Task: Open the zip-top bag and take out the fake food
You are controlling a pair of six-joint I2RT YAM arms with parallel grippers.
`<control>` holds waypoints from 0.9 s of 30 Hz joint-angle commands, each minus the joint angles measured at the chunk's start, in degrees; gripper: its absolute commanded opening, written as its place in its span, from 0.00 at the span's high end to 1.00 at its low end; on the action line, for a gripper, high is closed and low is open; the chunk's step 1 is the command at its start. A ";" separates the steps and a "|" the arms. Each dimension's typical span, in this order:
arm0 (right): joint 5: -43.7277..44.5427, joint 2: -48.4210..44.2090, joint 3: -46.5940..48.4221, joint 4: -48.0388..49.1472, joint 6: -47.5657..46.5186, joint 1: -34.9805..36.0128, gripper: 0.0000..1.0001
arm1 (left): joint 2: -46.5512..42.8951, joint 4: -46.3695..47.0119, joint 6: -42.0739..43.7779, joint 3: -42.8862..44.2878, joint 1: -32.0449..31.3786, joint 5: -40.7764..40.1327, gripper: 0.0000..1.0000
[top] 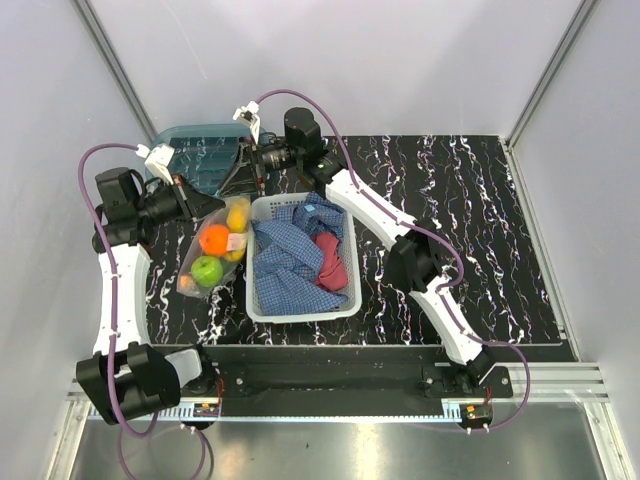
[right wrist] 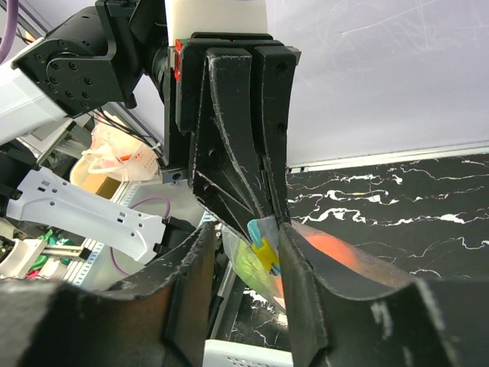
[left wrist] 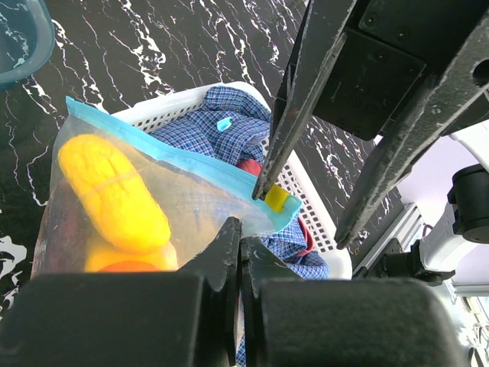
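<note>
The clear zip-top bag [top: 212, 255] lies left of the white basket and holds the fake food: an orange piece [top: 214, 238], a lime-green piece [top: 207, 270] and a yellow piece [top: 238, 215]. My left gripper [top: 195, 205] is shut on the bag's plastic edge [left wrist: 229, 229] just under the teal zip strip [left wrist: 176, 157]. My right gripper [top: 258, 175] is open, and the yellow zip slider [right wrist: 264, 253] sits between its fingers [right wrist: 302, 283]. In the left wrist view one right finger [left wrist: 290, 115] has its tip at the slider [left wrist: 276, 198]. The yellow piece [left wrist: 114, 191] shows through the bag.
A white basket [top: 300, 313] with a blue plaid cloth [top: 285, 255] and a red cloth [top: 332, 262] stands against the bag's right side. A rigid teal bin [top: 195, 150] sits behind the bag at the back left. Black marbled tabletop [top: 450, 200] stretches to the right.
</note>
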 commanded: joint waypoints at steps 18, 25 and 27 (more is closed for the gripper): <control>-0.09 -0.34 -1.06 1.62 -0.93 0.20 0.59 | -1.40 5.35 -1.92 2.36 -0.19 4.57 1.00; 0.17 -0.61 -1.06 1.27 -1.45 0.20 0.92 | -1.92 5.26 -2.01 2.36 -0.10 2.82 1.00; 1.22 -1.75 -2.89 1.18 -2.59 -0.24 0.99 | -2.54 4.56 -1.66 2.71 0.16 0.71 1.00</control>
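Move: The yellow slider of the bag's zip is right between my open right fingertips, only about 1 cm below the hand point; for my left hand, which already pinches the zip's end, it lies some 2 cm ahead and 2 cm to the right, about level. From my right hand, the yellow food in the bag hangs roughly 3 cm ahead, 4 cm left and 11 cm down, while the basket's middle is about 14 cm right, 5 cm back and 23 cm down. I ease my half-open right fingers down a bit over 1 cm around the yellow slider, then close them almost fully, pinching it from both sides right beside my left fingertips. My left hand keeps its shut grip on the zip's end and stays nearly in place, rising only about half a centimetre. ##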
